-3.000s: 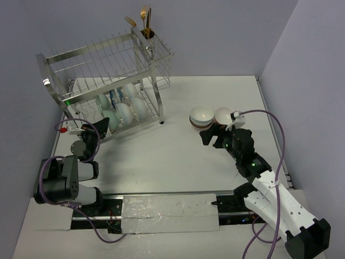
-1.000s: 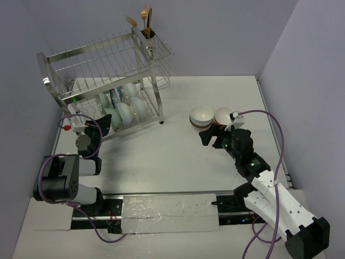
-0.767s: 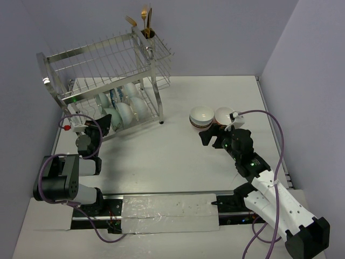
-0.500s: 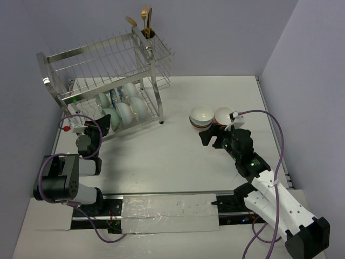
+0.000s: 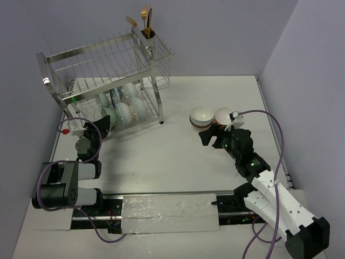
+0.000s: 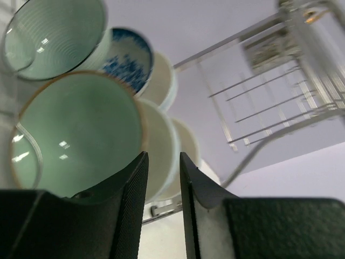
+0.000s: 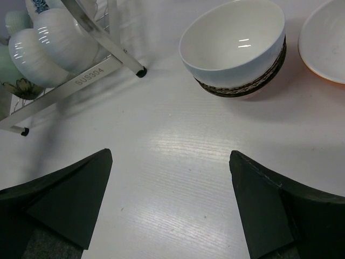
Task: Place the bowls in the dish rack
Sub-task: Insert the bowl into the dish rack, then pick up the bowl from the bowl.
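The silver wire dish rack stands at the back left, with several bowls on edge in its lower tier. My left gripper sits at the rack's near left corner. In the left wrist view its jaws stand a narrow gap apart with nothing between them, just in front of a teal-lined bowl in the rack. A white bowl stacked in a brown-patterned bowl and an orange-edged bowl sit on the table. My right gripper hangs wide open and empty just before them.
Gold cutlery stands in the cup at the rack's upper right corner. The rack's foot and lower rail show at the left of the right wrist view. Purple walls close in the table on the left, back and right.
My left gripper's jaws have parted a little, and its wrist has drawn slightly back from the rack. The right arm and the three table bowls have not moved.
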Action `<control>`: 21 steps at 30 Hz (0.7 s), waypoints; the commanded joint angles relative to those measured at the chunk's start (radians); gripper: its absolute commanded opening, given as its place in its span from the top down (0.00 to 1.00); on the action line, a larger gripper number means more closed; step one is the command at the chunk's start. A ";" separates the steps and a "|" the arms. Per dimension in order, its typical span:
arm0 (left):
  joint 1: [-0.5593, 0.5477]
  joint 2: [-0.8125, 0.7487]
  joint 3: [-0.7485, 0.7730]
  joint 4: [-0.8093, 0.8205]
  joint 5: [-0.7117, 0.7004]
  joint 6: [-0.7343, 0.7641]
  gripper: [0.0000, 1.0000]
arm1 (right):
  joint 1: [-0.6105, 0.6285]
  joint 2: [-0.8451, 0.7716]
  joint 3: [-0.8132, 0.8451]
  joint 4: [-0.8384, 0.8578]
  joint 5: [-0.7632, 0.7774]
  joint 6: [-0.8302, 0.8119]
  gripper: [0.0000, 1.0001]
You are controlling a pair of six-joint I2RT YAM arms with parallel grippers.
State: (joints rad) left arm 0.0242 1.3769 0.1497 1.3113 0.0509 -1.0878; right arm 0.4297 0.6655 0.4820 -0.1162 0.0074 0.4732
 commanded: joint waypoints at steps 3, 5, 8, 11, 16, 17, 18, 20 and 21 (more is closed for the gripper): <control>-0.003 -0.168 -0.009 0.211 -0.046 0.058 0.62 | 0.006 0.002 -0.002 0.039 -0.003 -0.016 0.03; -0.003 -0.200 -0.013 0.151 -0.046 0.069 0.54 | 0.006 0.002 0.000 0.036 -0.001 -0.016 0.03; -0.004 -0.274 -0.019 0.080 -0.046 0.074 0.45 | 0.006 0.002 0.000 0.038 -0.003 -0.018 0.03; -0.004 -0.364 -0.007 -0.077 -0.046 0.062 0.38 | 0.006 0.006 0.003 0.032 0.005 -0.018 0.03; -0.007 -0.547 0.053 -0.427 -0.040 0.081 0.25 | 0.006 0.003 0.012 0.016 0.038 -0.012 0.02; -0.006 -0.611 0.060 -0.492 -0.033 0.091 0.18 | 0.006 -0.001 0.013 0.012 0.048 -0.010 0.02; -0.007 -0.642 0.085 -0.557 -0.028 0.098 0.17 | 0.006 0.000 0.015 0.007 0.058 -0.008 0.02; -0.006 -0.734 0.122 -0.822 -0.025 0.120 0.14 | 0.006 0.003 0.029 -0.009 0.095 0.001 0.02; -0.006 -0.762 0.135 -0.824 -0.028 0.126 0.13 | 0.004 0.006 0.035 -0.016 0.112 0.004 0.02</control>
State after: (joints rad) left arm 0.0216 0.6964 0.2134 0.7628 0.0200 -1.0061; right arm 0.4297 0.6704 0.4828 -0.1257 0.0509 0.4744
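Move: The green bowl with the brown rim, already standing in the rack, has its middle about 4 cm ahead of my left hand, roughly 2 cm left and 4 cm lower. The nearest white bowl stands about 2 cm farther out and 6 cm to the right of it; the ribbed teal bowl is some 7 cm beyond it and 4 cm to its left. From my right hand the green bowl lies about 40 cm left, 12 cm ahead and a little lower. I leave the green bowl standing and lift my left hand away from its rim, quickly up by some 10 cm while drawing back about 5 cm towards my base. The fingers, already parted, spread nearly fully open, and the wrist tips the fingertips up about 15 degrees, easing back slightly at the end. ##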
